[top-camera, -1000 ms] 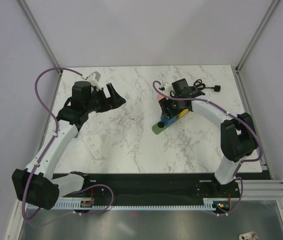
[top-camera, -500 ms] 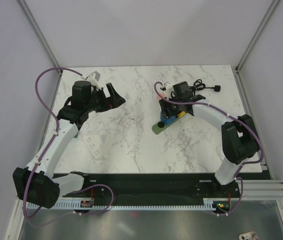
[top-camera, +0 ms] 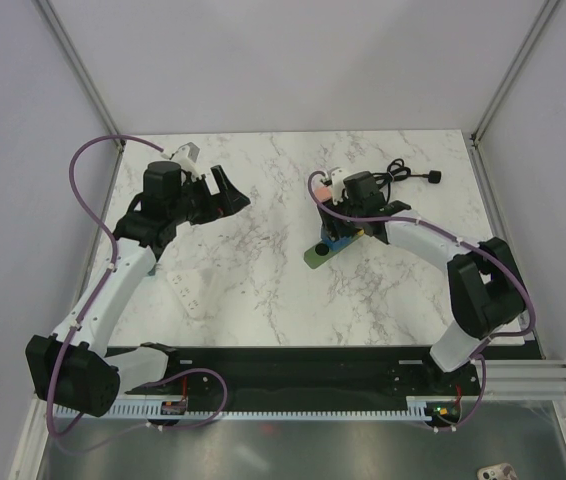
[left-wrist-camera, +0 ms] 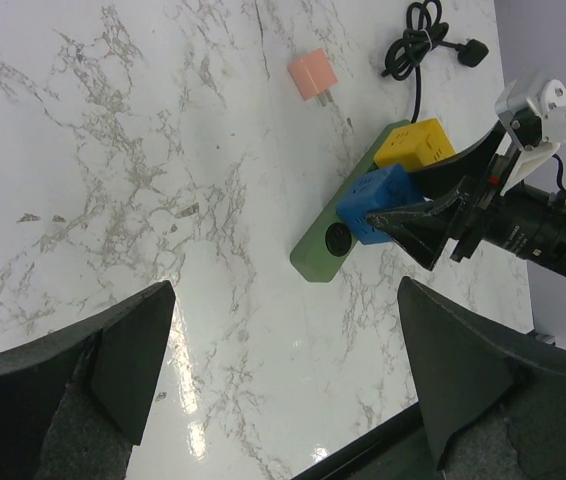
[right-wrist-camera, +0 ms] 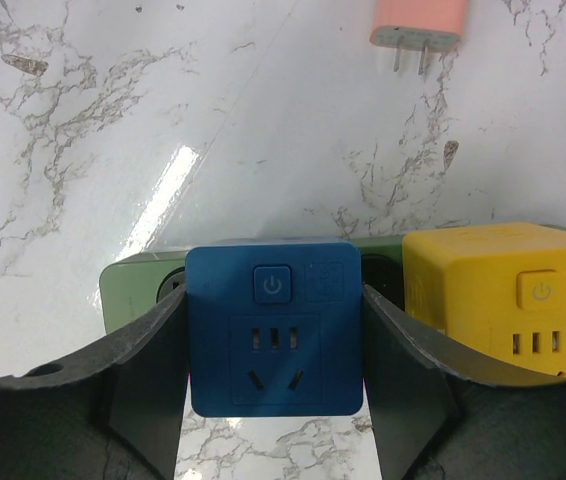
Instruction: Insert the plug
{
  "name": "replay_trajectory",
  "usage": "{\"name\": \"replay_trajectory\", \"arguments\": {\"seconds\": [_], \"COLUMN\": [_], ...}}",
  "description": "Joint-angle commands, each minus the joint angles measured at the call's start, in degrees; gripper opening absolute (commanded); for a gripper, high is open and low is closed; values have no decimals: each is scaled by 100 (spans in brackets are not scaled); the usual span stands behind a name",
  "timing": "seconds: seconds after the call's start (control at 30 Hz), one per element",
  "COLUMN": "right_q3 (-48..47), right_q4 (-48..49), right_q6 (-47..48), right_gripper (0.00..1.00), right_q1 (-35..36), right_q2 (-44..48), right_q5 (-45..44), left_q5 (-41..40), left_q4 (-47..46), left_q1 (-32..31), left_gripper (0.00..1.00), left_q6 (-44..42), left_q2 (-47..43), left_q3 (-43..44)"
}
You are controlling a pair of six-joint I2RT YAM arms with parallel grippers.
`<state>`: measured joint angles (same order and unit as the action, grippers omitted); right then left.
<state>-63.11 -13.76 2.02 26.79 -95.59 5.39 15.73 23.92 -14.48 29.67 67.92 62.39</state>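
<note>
A blue cube plug (right-wrist-camera: 275, 340) with a power button and socket face sits on the green power strip (right-wrist-camera: 133, 285), next to a yellow cube (right-wrist-camera: 508, 300). My right gripper (right-wrist-camera: 275, 330) is shut on the blue plug, one finger pressed on each side. From above, the right gripper (top-camera: 346, 228) covers most of the blue plug (top-camera: 336, 242) on the strip (top-camera: 317, 257). The strip's round socket (left-wrist-camera: 339, 238) at its near end is free. My left gripper (left-wrist-camera: 288, 345) hangs open and holds nothing, well left of the strip, over the table (top-camera: 263, 280).
A small pink two-pin plug (left-wrist-camera: 312, 75) lies on the marble beyond the strip, also in the right wrist view (right-wrist-camera: 418, 22). A coiled black cable (top-camera: 408, 172) lies at the back right. White walls stand round the table.
The right wrist has turned a little over the strip, with the blue plug still in its grip. The left arm has not moved.
</note>
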Motion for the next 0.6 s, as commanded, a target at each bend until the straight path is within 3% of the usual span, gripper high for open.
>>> {"name": "replay_trajectory", "arguments": {"seconds": [0.0, 0.17, 0.33, 0.57], "right_q3": [90, -236, -825, -1485], "right_q4": [-1182, -1182, -1366, -1876], "right_q6": [-378, -431, -343, -360], "right_gripper": [62, 75, 98, 96], "right_q1": [11, 11, 11, 11], "right_q2": [84, 374, 410, 550], "right_q5": [-337, -258, -134, -319], "left_q5": [54, 1, -26, -61], "left_q4": [-177, -177, -177, -169], "left_q1": [33, 33, 50, 68], "left_gripper": [100, 100, 100, 100], "left_q6": [-23, -40, -67, -67], "left_q2": [19, 2, -16, -42], "left_q3": [-25, -43, -43, -34]}}
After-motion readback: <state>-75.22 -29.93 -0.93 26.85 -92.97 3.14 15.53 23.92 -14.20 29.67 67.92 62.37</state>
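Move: The right fingers still hold the blue plug, its middle about at the hand point, over the green power strip. Beside it, the yellow plug stands some 4 cm farther out and 6 cm to the right. The pink plug lies roughly 11 cm ahead, 2 cm left and 5 cm lower; the strip's empty near socket is about 2 cm back, 3 cm left and 4 cm below. From the idle left hand the blue plug is about 4 cm ahead, 20 cm right and 16 cm lower. Back and slightly to the right, by about 2.5 cm, the right hand slides off the blue plug while its fingers spread from their grip to nearly full opening, letting go of both sides. It then climbs about 5 cm, easing forward again by nearly 2 cm, up and clear of the plug, with only a slight wrist tilt. ##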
